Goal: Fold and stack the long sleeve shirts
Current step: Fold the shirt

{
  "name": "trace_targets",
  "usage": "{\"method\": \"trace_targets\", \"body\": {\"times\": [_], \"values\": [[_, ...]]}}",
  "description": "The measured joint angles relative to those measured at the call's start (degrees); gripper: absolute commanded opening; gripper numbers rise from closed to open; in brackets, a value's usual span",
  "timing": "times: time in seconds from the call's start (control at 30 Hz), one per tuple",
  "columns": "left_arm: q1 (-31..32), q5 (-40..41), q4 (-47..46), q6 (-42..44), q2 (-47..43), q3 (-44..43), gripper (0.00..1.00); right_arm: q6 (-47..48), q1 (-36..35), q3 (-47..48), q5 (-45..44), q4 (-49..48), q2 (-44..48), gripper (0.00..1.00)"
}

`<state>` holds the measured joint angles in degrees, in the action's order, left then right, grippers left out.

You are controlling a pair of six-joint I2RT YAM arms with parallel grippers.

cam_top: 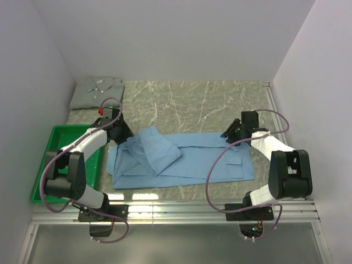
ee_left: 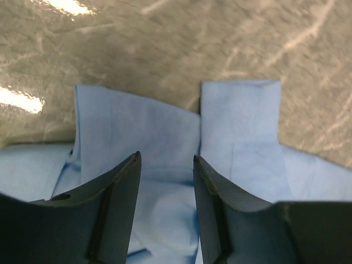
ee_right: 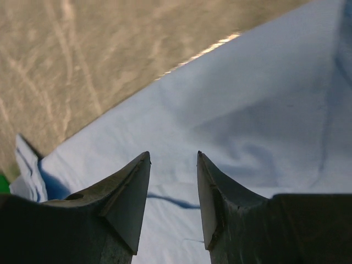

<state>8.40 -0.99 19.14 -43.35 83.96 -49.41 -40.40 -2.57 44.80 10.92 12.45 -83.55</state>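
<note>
The light blue long sleeve shirt (cam_top: 181, 159) lies spread across the middle of the table, its left part folded over in layers. The pale grey-green shirt (cam_top: 99, 91) rests folded at the back left corner. My left gripper (cam_top: 124, 132) hovers over the blue shirt's upper left edge; in the left wrist view its jaws (ee_left: 165, 157) stand apart above folded blue cloth (ee_left: 137, 126), pinching nothing. My right gripper (cam_top: 228, 132) is at the shirt's upper right corner; in the right wrist view it (ee_right: 173, 154) is open over smooth blue cloth (ee_right: 247, 110).
A green plastic tray (cam_top: 52, 132) sits at the left edge, beside the left arm. The marbled table top (cam_top: 192, 104) shows behind the blue shirt. White walls close in the left, back and right sides.
</note>
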Motion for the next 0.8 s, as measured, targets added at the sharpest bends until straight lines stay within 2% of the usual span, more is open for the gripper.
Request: {"method": "trace_targets", "body": {"times": [0.3,0.6,0.8], "values": [[-4.3,-0.1,-4.7,-3.8,9.2,-0.2,0.49,-2.1,6.4,0.6,0.3,-0.9,-7.7,0.46],[-5.5,-2.2,-8.7,-4.6,16.2,-7.0,0.48,-2.0,8.7,13.7,-2.4,3.0,-18.1,0.46],[-6.4,-4.2,-9.9,-4.6,19.8,-10.7,0.51,-1.7,11.1,21.2,-5.5,6.3,-23.0,0.46]]}}
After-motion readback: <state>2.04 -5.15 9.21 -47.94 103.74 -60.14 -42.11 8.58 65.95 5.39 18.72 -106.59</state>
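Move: The blue shirt's far left corner is about 4 cm ahead of the left gripper, 5 cm to its left and 4 cm below; the folded-over sleeve lies some 19 cm right and 8 cm back, the green tray 25 cm left and 13 cm back. From the right gripper, the shirt's far right corner is roughly 10 cm right, 3 cm ahead and 4 cm down, and the small patch 12 cm straight back. Lower both half-open grippers nearly 4 cm onto the shirt's far strip, the left drifting left and the right moving right. Then, staying at that height with fingertips on the cloth, push both forward about 7 cm, sliding the right one on outward towards its corner while turning it some 15 degrees clockwise; turn the left slightly counter-clockwise. ##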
